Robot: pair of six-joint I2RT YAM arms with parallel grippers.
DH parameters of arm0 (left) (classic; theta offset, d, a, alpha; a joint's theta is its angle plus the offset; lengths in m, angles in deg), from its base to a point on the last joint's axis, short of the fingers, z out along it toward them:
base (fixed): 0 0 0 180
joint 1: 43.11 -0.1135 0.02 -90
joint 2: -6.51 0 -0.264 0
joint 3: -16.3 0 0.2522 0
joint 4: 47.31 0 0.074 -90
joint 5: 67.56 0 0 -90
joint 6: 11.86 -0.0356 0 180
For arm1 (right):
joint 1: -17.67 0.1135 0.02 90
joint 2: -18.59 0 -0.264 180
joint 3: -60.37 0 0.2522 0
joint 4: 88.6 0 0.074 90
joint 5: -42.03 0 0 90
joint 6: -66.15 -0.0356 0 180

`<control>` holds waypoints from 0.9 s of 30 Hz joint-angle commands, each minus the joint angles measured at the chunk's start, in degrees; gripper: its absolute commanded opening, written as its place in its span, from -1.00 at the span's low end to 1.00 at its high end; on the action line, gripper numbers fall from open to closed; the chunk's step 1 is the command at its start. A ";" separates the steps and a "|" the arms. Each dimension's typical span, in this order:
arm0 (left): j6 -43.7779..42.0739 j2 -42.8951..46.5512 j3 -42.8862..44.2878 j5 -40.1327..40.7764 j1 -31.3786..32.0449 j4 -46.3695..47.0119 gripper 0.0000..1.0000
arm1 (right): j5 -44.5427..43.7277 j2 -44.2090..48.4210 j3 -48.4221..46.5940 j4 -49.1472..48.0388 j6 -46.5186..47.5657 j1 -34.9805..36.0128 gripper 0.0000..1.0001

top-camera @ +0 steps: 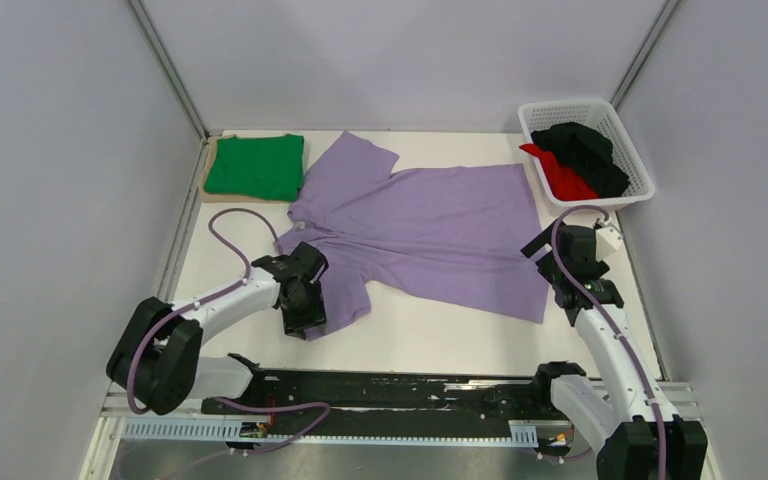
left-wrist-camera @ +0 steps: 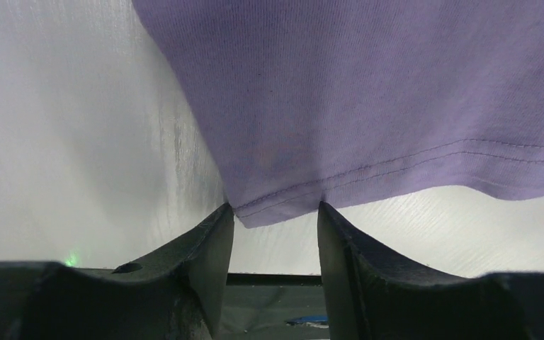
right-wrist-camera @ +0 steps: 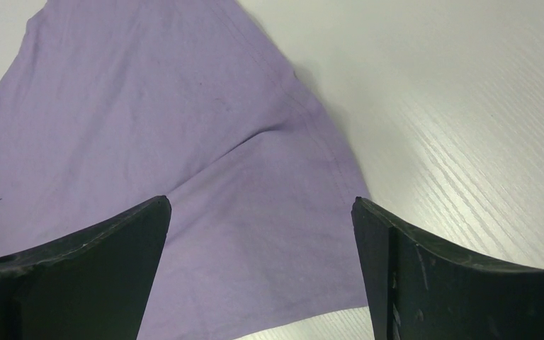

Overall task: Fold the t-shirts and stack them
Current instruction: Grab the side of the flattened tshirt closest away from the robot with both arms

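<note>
A large lilac t-shirt [top-camera: 430,225] lies spread flat across the middle of the table. My left gripper [top-camera: 305,318] is at its near-left sleeve. In the left wrist view the jaws [left-wrist-camera: 275,207] stand partly apart, with the stitched corner of the lilac cloth [left-wrist-camera: 361,92] between the fingertips. My right gripper [top-camera: 560,255] hovers over the middle of the shirt's right hem. It is wide open [right-wrist-camera: 261,202] above the lilac cloth [right-wrist-camera: 149,127] and holds nothing. A folded green t-shirt [top-camera: 255,165] lies at the back left. A black t-shirt [top-camera: 585,150] and a red one [top-camera: 565,178] lie bunched in the basket.
The white lattice basket [top-camera: 635,160] stands at the back right corner. A tan board [top-camera: 222,197] lies under the green shirt. Grey walls close in the left, back and right sides. A black rail [top-camera: 390,390] with cables runs along the near edge.
</note>
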 commanded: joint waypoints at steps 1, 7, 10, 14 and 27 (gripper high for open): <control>-0.83 -4.61 -0.88 0.84 0.63 6.77 0.05 | -1.76 -0.31 -0.70 0.36 -0.91 -0.52 1.00; -2.42 -9.03 1.68 0.84 1.88 7.28 -0.24 | -2.36 -0.07 -0.44 0.59 -0.91 -1.08 1.00; -2.79 -10.94 2.92 3.61 4.02 6.43 -0.33 | -2.64 -0.06 -0.51 1.25 -1.50 -1.41 1.00; -3.07 -12.76 4.24 4.79 5.14 5.53 -0.77 | -2.88 -0.33 -1.06 5.16 -3.77 -4.11 1.00; -7.22 -9.20 3.31 1.44 5.43 6.17 -1.00 | 4.30 -1.68 -0.25 18.76 -7.95 -7.30 1.00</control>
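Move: The near sleeve's outer corner of the purple t-shirt lies between the left fingers, about 1 cm left and barely 1 cm below the left hand. That sleeve's other corner is some 11 cm right and 4 cm ahead of the left hand; the green stack about 33 cm ahead, 11 cm left. For the right hand, the hem's near corner lies roughly 7 cm back, 3 cm right and 10 cm below; the basket some 23 cm ahead and 10 cm right. The corner of the purple near sleeve is pinched in the left hand, whose half-open fingers shut fully on the cloth at the table while the hand shifts about 1.5 cm right and turns some 10 degrees clockwise. The right hand, still wide open, barely drifts at first, then draws back about 5 cm and sinks nearly 4 cm towards the hem's near corner, fingertips tipping further down, touching nothing. ##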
